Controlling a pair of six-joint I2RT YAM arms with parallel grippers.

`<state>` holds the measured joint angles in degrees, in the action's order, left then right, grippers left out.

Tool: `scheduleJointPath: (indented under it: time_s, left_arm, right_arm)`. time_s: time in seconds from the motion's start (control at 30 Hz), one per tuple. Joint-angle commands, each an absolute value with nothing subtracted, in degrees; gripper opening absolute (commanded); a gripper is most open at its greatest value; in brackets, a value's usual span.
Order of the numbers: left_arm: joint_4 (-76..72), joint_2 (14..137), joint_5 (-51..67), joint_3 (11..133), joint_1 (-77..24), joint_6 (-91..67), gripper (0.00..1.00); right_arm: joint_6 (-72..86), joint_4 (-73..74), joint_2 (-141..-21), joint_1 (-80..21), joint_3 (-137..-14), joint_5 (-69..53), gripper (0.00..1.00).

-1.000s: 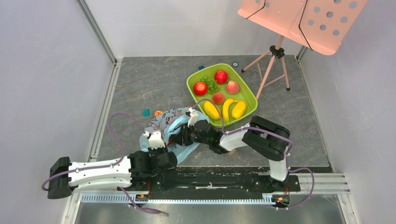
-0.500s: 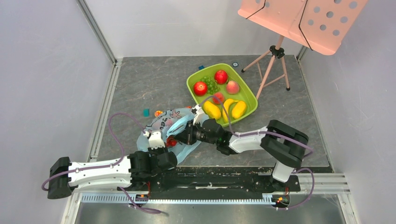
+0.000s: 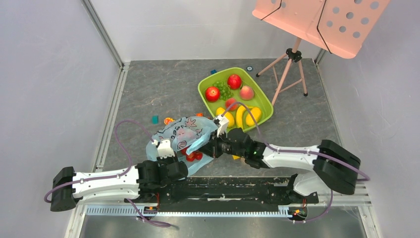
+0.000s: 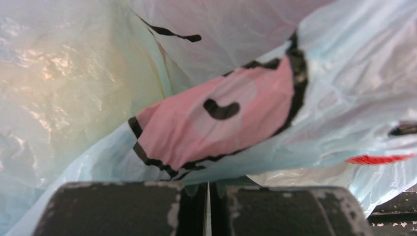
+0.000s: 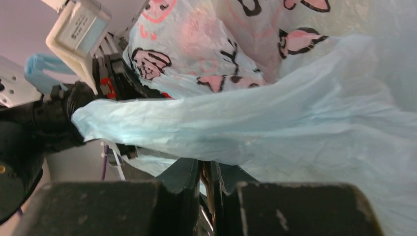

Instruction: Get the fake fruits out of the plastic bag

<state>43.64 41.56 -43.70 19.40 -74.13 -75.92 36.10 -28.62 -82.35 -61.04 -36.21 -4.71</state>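
The light-blue plastic bag with pink cartoon prints lies on the mat in front of both arms, stretched between them. My left gripper is shut on the bag's near-left edge. In the left wrist view the bag fills the frame and the film runs down between the closed jaws. My right gripper is shut on the bag's right edge; its wrist view shows a fold of bag pinched at the jaws. Small red fake fruits show at the bag's near side between the grippers.
A green tray behind the right arm holds red, yellow and green toy fruits. A pink music stand on a tripod stands at the back right. Small coloured blocks lie behind the bag. White walls enclose the mat.
The right arm swung out to the right, closed on the bag's edge and lifted it. Red fruits have come into view at the bag's near side. The left arm held still.
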Motion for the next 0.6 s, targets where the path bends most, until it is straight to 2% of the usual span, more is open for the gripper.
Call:
scheduleJointPath:
  time_s: [0.0, 0.57]
  left_arm:
    - [43.6, 41.0, -47.5, 19.1, -74.4, -78.9, 0.02]
    - [43.6, 40.9, -46.8, 19.2, -74.4, -78.9, 0.02]
  right_arm:
    - [31.6, -24.1, -74.9, -61.4, -33.8, -3.2, 0.0]
    - [27.8, -8.9, -55.1, -61.4, -30.4, -3.5, 0.0]
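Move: The strawberry bunch, whose stem seems to sit in the right fingers, lies in the bag mouth about 11 cm left of the right hand, 3 cm back and 9 cm below. The bag's middle is roughly 16 cm left and 2 cm ahead; the green tray's middle is some 21 cm ahead and 10 cm right, both about 10 cm lower. From the left hand, the bunch is about 7 cm right and 1 cm ahead, at its height. Draw the right gripper away from the bag mouth, about 6 cm to the right and 3 cm back, staying level at first and then lifting some 3 cm, with the fingers still shut on the brown stem to drag the strawberries out. Let the bag's handle ride across those fingers. Hold the left gripper still and shut on the bag's near-left edge. ##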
